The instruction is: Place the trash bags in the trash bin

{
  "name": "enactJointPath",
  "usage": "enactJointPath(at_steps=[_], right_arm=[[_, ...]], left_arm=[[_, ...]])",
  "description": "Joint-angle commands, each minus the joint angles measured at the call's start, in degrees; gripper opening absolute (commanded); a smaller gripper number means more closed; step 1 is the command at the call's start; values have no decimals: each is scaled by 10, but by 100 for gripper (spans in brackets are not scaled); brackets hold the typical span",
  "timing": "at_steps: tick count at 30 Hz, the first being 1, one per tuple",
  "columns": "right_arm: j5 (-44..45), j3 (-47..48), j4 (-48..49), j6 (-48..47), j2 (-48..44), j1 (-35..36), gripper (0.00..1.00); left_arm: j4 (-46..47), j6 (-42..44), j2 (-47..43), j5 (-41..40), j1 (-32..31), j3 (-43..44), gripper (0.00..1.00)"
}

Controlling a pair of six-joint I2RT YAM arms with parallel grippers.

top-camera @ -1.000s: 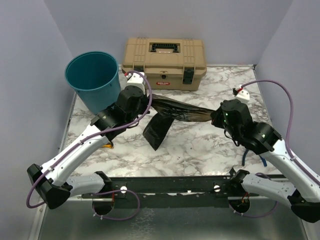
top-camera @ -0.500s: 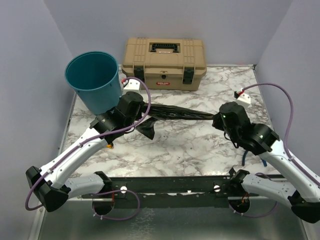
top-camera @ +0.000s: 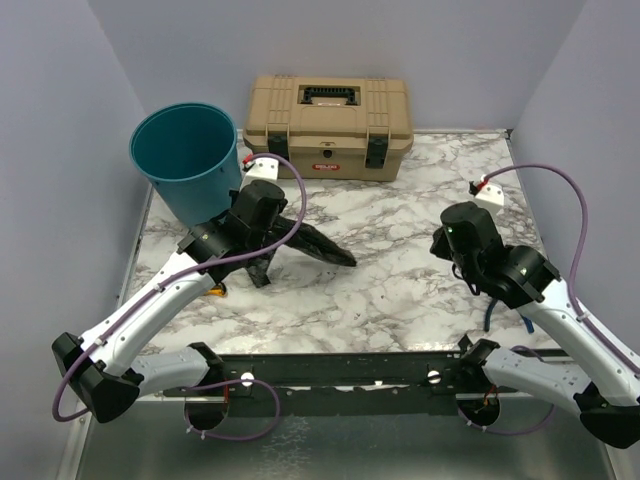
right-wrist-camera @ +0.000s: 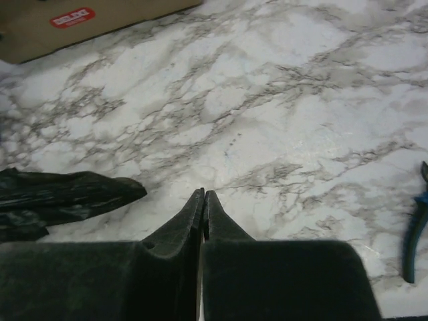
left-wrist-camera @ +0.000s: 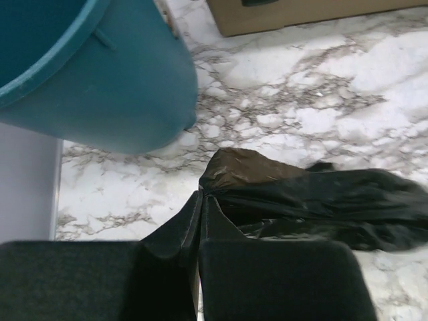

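Observation:
The trash bag [top-camera: 322,244], crumpled glossy black film, hangs in the air just right of my left gripper [top-camera: 283,222]. That gripper is shut on one pinched end of it. In the left wrist view the bag [left-wrist-camera: 321,200] bunches out rightward from the closed tips [left-wrist-camera: 202,194]. The teal trash bin [top-camera: 188,160] stands upright just behind and left of this gripper, its wall [left-wrist-camera: 100,87] close by. My right gripper [top-camera: 438,240] is shut with nothing in it, well right of the bag. Its wrist view shows the bag's free end [right-wrist-camera: 63,197] off to the left of the tips [right-wrist-camera: 202,194].
A tan toolbox [top-camera: 330,115] with black latches sits at the back of the table, right of the bin. Blue-handled pliers [right-wrist-camera: 414,234] lie near my right arm. White walls close in the left, right and back.
The bag was stretched between both grippers; it has come out of the right one and its free end has sprung back through the air toward the left gripper.

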Motion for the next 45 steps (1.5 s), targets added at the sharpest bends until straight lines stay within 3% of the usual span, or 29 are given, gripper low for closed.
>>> enactJointPath(at_steps=[1, 5, 9, 14, 20, 25, 35, 39, 45], right_arm=[[-140, -26, 103, -38, -2, -1, 8], [-299, -128, 242, 28, -2, -1, 52], [-361, -222, 360, 100, 35, -1, 60], [-365, -250, 467, 88, 113, -1, 64], [-339, -185, 462, -46, 260, -2, 63], [-410, -150, 482, -176, 335, -2, 64], [-377, -172, 575, -372, 393, -2, 65], [-407, -172, 590, -454, 422, -2, 64], [-487, -196, 625, -490, 426, -4, 64]], left_arm=[[14, 13, 7, 95, 0, 24, 0], [27, -13, 17, 128, 0, 20, 0], [22, -24, 31, 146, 0, 6, 0], [25, -33, 28, 175, 0, -10, 0], [2, -38, 55, 110, 2, -16, 0], [-4, -47, 73, 95, 10, -18, 0], [-3, -37, 67, 111, 28, -27, 0], [-2, -36, 68, 112, 32, -28, 0], [-2, -33, 65, 115, 38, -31, 0]])
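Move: The left hand holds the trash bag; its free end trails about 18 cm to that hand's right, 2 cm ahead and some 20 cm lower. From the right hand this end lies about 16 cm left, 6 cm ahead and 20 cm below. From the left hand, the trash bin stands some 18 cm ahead, 14 cm left and 13 cm lower; the yellow cutter lies 3 cm back, 9 cm left, 26 cm below. Opening, the right hand sweeps about 22 cm down, 17 left to the bag's end; left lowers the bag. ##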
